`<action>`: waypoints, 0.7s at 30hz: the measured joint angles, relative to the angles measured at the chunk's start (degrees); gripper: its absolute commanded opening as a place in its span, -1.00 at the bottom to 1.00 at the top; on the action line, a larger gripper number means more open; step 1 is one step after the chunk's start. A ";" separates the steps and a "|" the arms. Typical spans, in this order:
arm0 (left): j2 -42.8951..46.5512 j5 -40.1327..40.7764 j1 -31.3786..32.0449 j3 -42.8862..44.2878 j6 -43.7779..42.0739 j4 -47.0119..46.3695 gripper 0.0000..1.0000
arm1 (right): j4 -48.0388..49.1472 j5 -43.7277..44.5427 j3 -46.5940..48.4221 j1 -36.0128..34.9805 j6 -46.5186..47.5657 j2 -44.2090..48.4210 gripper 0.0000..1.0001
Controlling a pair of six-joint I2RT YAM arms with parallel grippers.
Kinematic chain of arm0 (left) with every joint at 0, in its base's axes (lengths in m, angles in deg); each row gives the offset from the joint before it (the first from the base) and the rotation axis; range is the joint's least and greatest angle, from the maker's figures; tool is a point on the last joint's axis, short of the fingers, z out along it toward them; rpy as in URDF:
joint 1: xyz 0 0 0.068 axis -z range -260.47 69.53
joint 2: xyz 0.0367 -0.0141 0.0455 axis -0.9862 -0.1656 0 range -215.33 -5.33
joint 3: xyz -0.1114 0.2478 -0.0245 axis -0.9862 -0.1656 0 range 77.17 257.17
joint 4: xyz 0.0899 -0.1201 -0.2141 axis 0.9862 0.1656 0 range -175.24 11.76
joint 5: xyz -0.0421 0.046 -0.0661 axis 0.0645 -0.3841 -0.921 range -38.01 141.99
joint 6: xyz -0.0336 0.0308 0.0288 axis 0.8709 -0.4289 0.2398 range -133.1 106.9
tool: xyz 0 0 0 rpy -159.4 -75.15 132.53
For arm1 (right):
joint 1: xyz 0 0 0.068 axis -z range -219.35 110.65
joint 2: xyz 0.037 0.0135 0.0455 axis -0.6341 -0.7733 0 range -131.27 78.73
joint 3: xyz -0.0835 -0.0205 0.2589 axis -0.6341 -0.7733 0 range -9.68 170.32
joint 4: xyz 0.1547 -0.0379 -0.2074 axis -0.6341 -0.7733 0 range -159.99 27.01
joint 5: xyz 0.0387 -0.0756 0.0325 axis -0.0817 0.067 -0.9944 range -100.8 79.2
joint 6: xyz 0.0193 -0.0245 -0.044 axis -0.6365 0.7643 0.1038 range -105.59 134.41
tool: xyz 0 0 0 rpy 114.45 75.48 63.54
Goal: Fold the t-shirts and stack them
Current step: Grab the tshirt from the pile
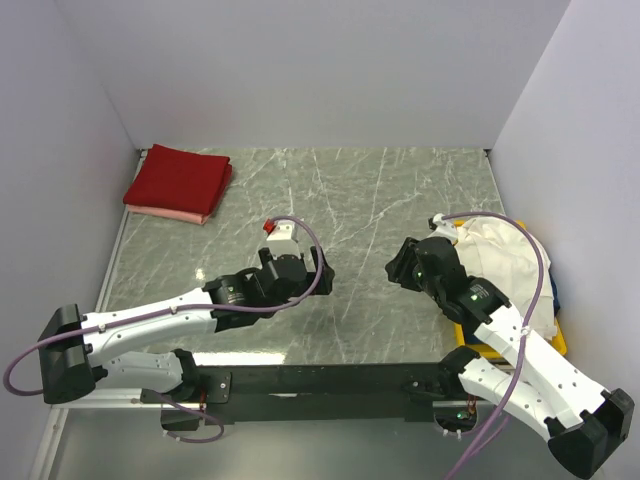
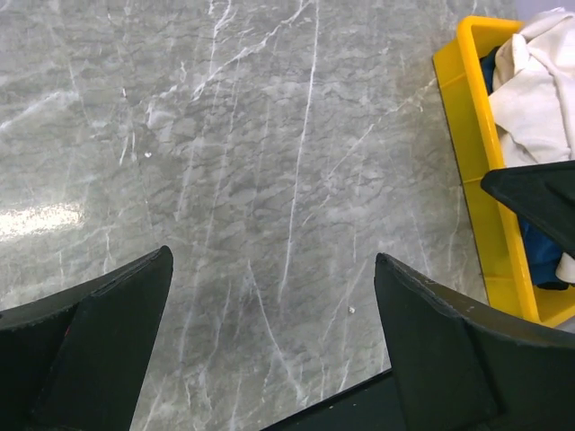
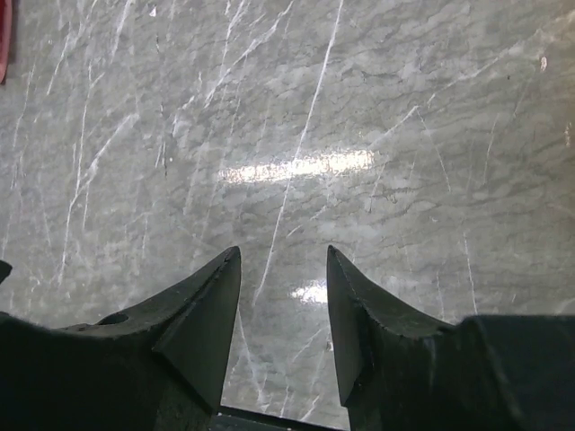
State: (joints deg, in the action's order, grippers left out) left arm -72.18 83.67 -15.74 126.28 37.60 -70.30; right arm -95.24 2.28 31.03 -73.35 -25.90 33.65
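Note:
A folded dark red t-shirt (image 1: 180, 178) lies on a folded pink one (image 1: 170, 212) at the table's far left corner. A crumpled cream t-shirt (image 1: 505, 262) fills the yellow bin (image 1: 553, 337) at the right, also seen as cream t-shirt (image 2: 539, 90) over a navy blue one (image 2: 539, 256). My left gripper (image 1: 325, 278) hovers wide open over bare marble mid-table, left gripper (image 2: 274, 260) holding nothing. My right gripper (image 1: 398, 268) is beside the bin, open over bare marble; right gripper (image 3: 283, 256) has an empty gap.
White walls close in the grey marble table (image 1: 370, 200) on three sides. The yellow bin (image 2: 472, 144) stands at the right edge by the right arm. A red sliver (image 3: 4, 40) of the stack shows at the right wrist view's left edge.

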 measured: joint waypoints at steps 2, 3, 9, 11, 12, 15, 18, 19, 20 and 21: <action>0.02 -0.22 -0.02 0.70 -0.22 0.42 0.99 | -0.17 0.24 0.00 0.00 -0.33 0.00 0.00; 0.13 -0.39 0.00 0.90 -0.33 0.52 0.99 | -0.39 0.50 0.04 0.00 -0.46 -0.02 0.01; 2.16 -1.07 -0.02 1.99 -0.85 2.84 0.99 | -2.51 1.31 2.19 0.00 -1.40 -2.27 0.01; 2.73 -1.42 0.00 2.97 -1.51 3.89 0.99 | -2.86 1.64 3.52 0.00 -1.62 -3.91 0.01; 2.91 -1.46 0.00 3.43 -1.64 4.33 0.99 | -3.08 1.90 4.15 0.00 -1.68 -4.59 0.01; 3.26 -1.46 -0.02 4.98 -2.03 5.99 0.99 | -4.61 3.87 7.45 0.22 -1.66 -7.78 0.01; 3.41 -1.46 -0.02 6.01 -2.40 7.28 0.99 | -5.70 5.03 11.76 2.60 -0.96 -11.19 0.01; 3.56 -1.46 0.00 6.12 -2.58 7.56 0.99 | -5.88 5.07 12.96 4.46 -0.44 -12.20 0.01; 3.76 -1.46 -0.02 6.16 -2.82 7.85 0.99 | -5.95 4.98 14.10 7.04 0.11 -13.16 0.01; 3.98 -1.46 -0.02 6.16 -2.99 8.17 0.99 | -5.99 4.94 14.93 9.51 0.68 -13.81 0.01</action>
State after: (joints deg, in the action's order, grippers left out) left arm -68.20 82.20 -15.76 132.44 34.61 -62.12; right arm -101.23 7.22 45.96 -63.84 -25.23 19.84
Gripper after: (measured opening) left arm 0.995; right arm 0.506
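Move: The top t-shirt, the white one in the yellow bin, lies about 25 cm to the right of my right hand, some 6 cm farther out and 12 cm lower. The bin's middle is about 26 cm right of that hand and 1 cm ahead. The dark blue shirt under the white one shows some 23 cm to the right and 5 cm back. From my left hand the white shirt is roughly 44 cm right, 7 cm ahead and 14 cm below. After hardly stirring at first, my right hand speeds up forward, about 5 cm, and swings some 4 cm right towards the white shirt in the bin. It climbs about 3 cm and turns a little over 10 degrees clockwise, empty fingers staying half open. Meanwhile I raise my wide-open left hand about 4 cm off to the side. ##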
